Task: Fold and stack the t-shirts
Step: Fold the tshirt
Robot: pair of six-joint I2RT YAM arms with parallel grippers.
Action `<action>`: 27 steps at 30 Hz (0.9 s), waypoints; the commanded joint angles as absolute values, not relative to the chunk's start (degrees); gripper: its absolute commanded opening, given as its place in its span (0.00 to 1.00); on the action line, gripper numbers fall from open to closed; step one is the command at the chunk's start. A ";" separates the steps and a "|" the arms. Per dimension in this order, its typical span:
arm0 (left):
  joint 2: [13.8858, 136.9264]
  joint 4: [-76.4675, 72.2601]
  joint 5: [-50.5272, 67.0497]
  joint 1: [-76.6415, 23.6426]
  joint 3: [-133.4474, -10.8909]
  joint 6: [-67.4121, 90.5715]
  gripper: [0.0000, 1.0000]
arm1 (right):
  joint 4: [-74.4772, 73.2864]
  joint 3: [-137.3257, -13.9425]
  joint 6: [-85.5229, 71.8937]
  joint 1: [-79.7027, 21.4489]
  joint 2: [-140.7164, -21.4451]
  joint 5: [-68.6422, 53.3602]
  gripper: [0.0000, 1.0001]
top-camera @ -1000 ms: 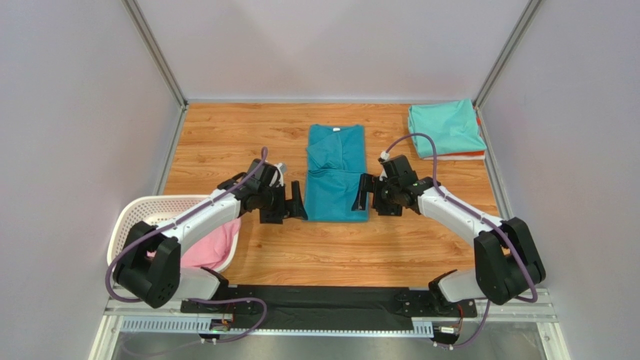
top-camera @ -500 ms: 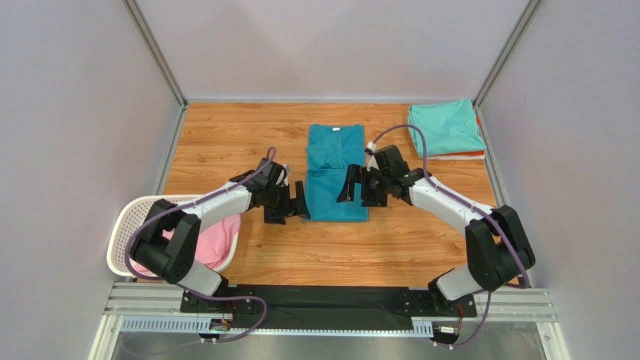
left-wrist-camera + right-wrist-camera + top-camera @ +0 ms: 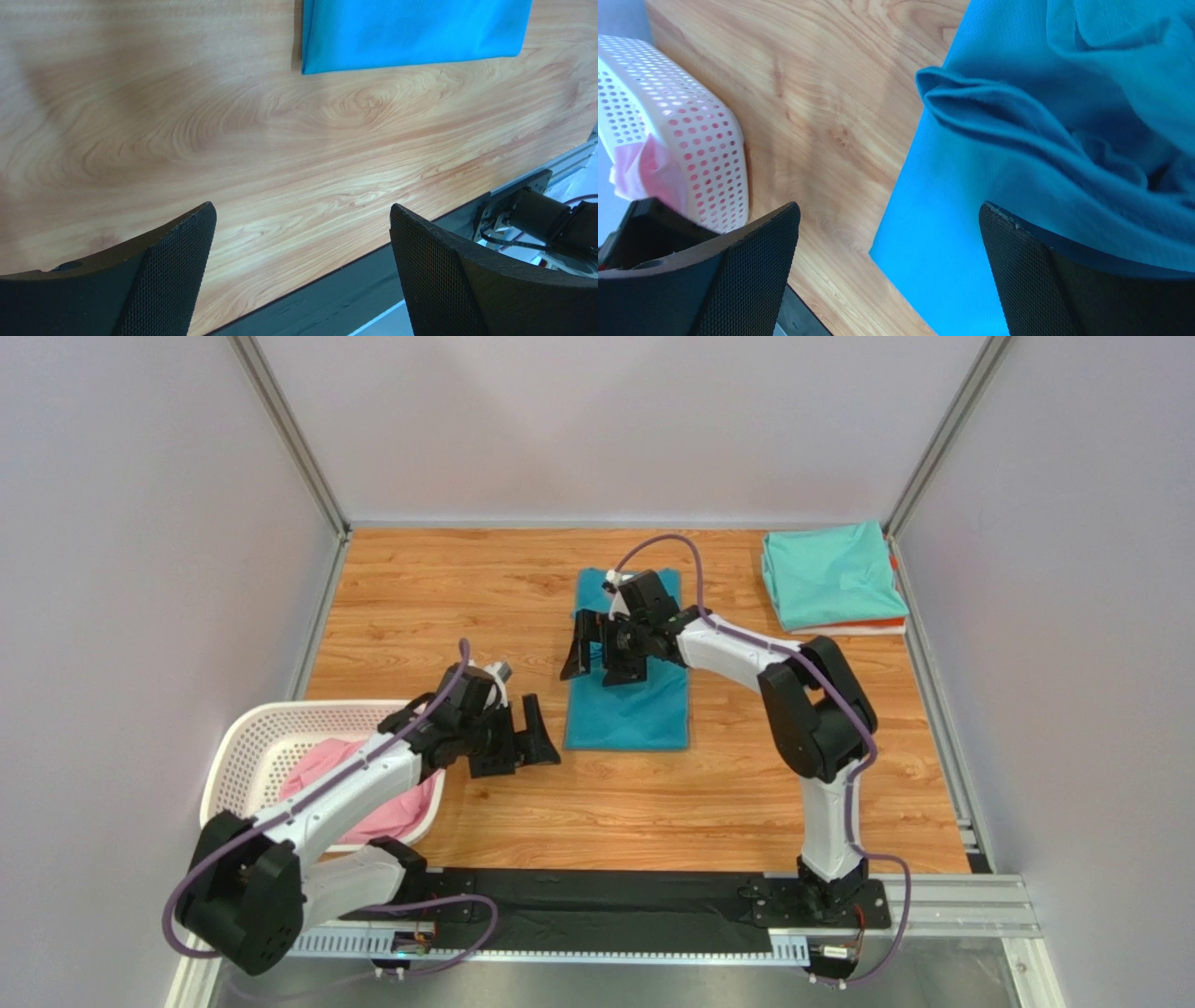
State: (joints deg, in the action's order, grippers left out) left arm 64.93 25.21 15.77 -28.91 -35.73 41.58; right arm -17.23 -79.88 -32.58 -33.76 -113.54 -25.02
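The deep teal t-shirt lies partly folded at the table's middle, its upper part bunched into folds. My right gripper hovers open over the shirt's left edge, one finger above wood and the other above cloth. My left gripper stands open and empty over bare wood, left of the shirt's near corner, midway between its fingers. A mint green t-shirt lies folded at the back right on an orange one. A pink t-shirt sits in the basket.
The white lattice basket stands at the near left, close behind my left arm, and shows in the right wrist view. A black base rail runs along the table's near edge. Grey walls close in both sides and the back.
My right gripper has swung left and farther back, from beside the teal shirt's right edge to above its left edge. My left gripper has drawn back toward the near left. Both stayed open.
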 commanded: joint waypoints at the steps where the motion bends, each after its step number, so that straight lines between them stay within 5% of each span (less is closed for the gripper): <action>1: 59.69 27.42 13.98 -29.00 -34.02 42.98 1.00 | -16.17 -86.47 -33.13 -34.98 -117.76 -26.10 1.00; 14: 53.88 31.82 10.64 -29.00 -31.99 42.28 1.00 | -19.94 -102.03 -28.74 -34.98 -129.89 -17.93 1.00; 27: 55.19 32.70 10.28 -29.00 -33.40 42.19 1.00 | -25.65 -111.44 -24.35 -34.37 -134.83 -23.11 1.00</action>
State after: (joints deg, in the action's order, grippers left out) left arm 54.87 32.40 10.61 -28.91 -31.99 42.15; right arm -22.33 -108.22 -26.94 -34.35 -134.85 -21.06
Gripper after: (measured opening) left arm 0.994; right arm 0.998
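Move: The right hand hangs wide open just over the teal t-shirt, with the folded-in sleeve about 10 cm ahead of it, level with it sideways and some 4 cm below. The t-shirt's near left corner lies roughly 12 cm back and 5 cm to this hand's left, and the middle of the t-shirt some 5 cm ahead and 4 cm to its right. From the left hand the sleeve is about 25 cm ahead and 14 cm to the right. Forward and to the left, low over the t-shirt, the right hand sweeps about 10 cm along to the folded-in sleeve, dipping and rising slightly on the way and then sinking, some 3 cm lower in all. Its fingers stay wide open and straddle the t-shirt's left edge, the right-hand finger coming down on the cloth there. The left hand draws some 3 cm back and left, away from the t-shirt. ##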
